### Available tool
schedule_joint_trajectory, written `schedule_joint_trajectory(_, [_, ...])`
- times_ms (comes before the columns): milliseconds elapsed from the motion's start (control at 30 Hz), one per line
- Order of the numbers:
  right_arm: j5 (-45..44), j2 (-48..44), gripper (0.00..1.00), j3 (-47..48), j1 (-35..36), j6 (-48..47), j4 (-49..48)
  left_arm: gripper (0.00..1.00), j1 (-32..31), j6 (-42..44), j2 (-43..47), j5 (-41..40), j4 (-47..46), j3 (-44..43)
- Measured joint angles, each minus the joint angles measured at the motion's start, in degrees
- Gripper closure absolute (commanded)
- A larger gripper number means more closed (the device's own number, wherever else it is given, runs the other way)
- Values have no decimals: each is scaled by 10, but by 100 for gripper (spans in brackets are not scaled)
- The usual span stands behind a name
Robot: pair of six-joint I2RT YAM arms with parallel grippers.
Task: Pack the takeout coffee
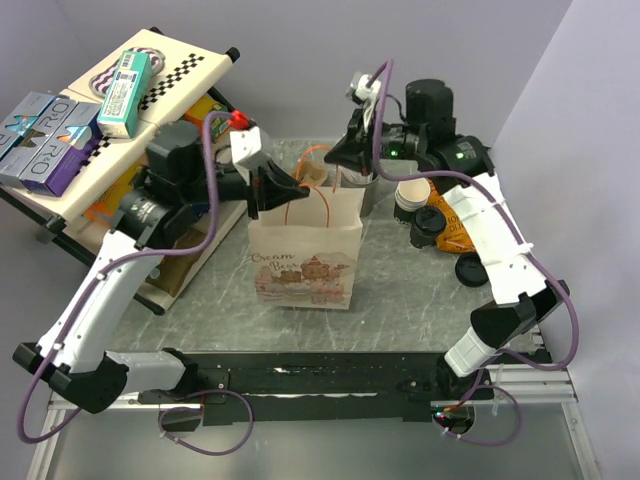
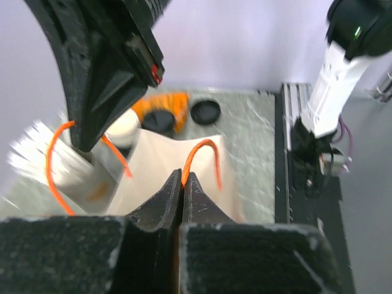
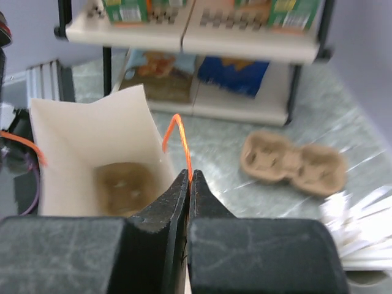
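Note:
A white paper bag (image 1: 305,250) printed with a brown picture stands open mid-table, a cardboard cup carrier (image 3: 125,187) lying in its bottom. My left gripper (image 2: 183,177) is shut on the bag's near orange handle (image 2: 199,153), above the bag's left rim (image 1: 295,187). My right gripper (image 3: 190,176) is shut on the other orange handle (image 3: 180,138), over the bag's back right corner (image 1: 337,160). The takeout coffee (image 1: 428,226), dark brown with a round black top, stands right of the bag beside an orange packet (image 1: 456,232); it also shows in the left wrist view (image 2: 158,120).
A stack of white paper cups (image 1: 410,195) stands just behind the coffee. A loose black lid (image 1: 470,268) lies nearer the front. A second cup carrier (image 3: 293,162) lies on the table behind the bag. A shelf rack (image 1: 120,110) with boxes fills the left side.

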State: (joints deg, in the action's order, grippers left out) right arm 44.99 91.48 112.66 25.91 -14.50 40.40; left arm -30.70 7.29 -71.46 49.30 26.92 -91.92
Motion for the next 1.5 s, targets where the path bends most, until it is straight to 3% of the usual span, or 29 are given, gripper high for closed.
schedule_joint_trajectory(333, [-15,19,100,157,0,1,7,99,0,6,0,-3,3,-92])
schedule_joint_trajectory(700, [-21,31,100,162,0,1,3,99,0,11,-9,-16,14,-94])
schedule_joint_trajectory(733, [-21,31,100,161,0,1,3,93,0,11,-9,-16,14,-93])
schedule_joint_trajectory(767, [-20,31,97,156,0,1,2,77,0,11,-7,-19,13,-90])
schedule_joint_trajectory(800, [-20,31,88,150,0,1,2,59,0,11,-4,-24,12,-84])
schedule_joint_trajectory(833, [-20,31,64,141,0,2,0,36,0,14,0,-29,11,-75])
schedule_joint_trajectory(867, [-19,31,51,132,0,4,-2,27,0,17,5,-34,10,-64])
schedule_joint_trajectory(900, [-18,31,32,117,0,5,-2,18,0,17,15,-43,4,-43])
schedule_joint_trajectory(933, [-18,30,1,96,0,3,-6,1,0,16,27,-49,5,-18])
schedule_joint_trajectory(1167, [-47,-5,0,-85,0,1,21,1,0,21,135,-104,44,175])
schedule_joint_trajectory(1267, [-59,-34,0,-88,0,1,16,1,0,31,156,-139,61,168])
schedule_joint_trajectory(1500, [-65,-120,0,-70,0,-19,-21,1,1,67,134,-188,49,59])
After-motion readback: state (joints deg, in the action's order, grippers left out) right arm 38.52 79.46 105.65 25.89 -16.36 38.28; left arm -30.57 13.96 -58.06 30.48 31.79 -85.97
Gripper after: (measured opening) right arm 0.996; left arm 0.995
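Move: Hanging by its handles from both shut hands, the takeout bag has its middle about 5 cm ahead of the left hand and 20 cm below. From the right hand, the bag's middle is roughly 5 cm back, 4 cm left and 18 cm below. The straw cup stands some 10 cm ahead and 9 cm right of the right hand, 28 cm down; the empty cup tray is about 15 cm ahead, 6 cm left and 34 cm below. Still pinching one orange handle each, the left hand rises about 6 cm and the right nearly 10, then both ease down. Sinking faster, they open wide to let go, dip beside the bag, then rise again and draw apart: the left ends about 6 cm to its left and turned some 20 degrees counter-clockwise, the right some 3 cm right and 3 cm back. ##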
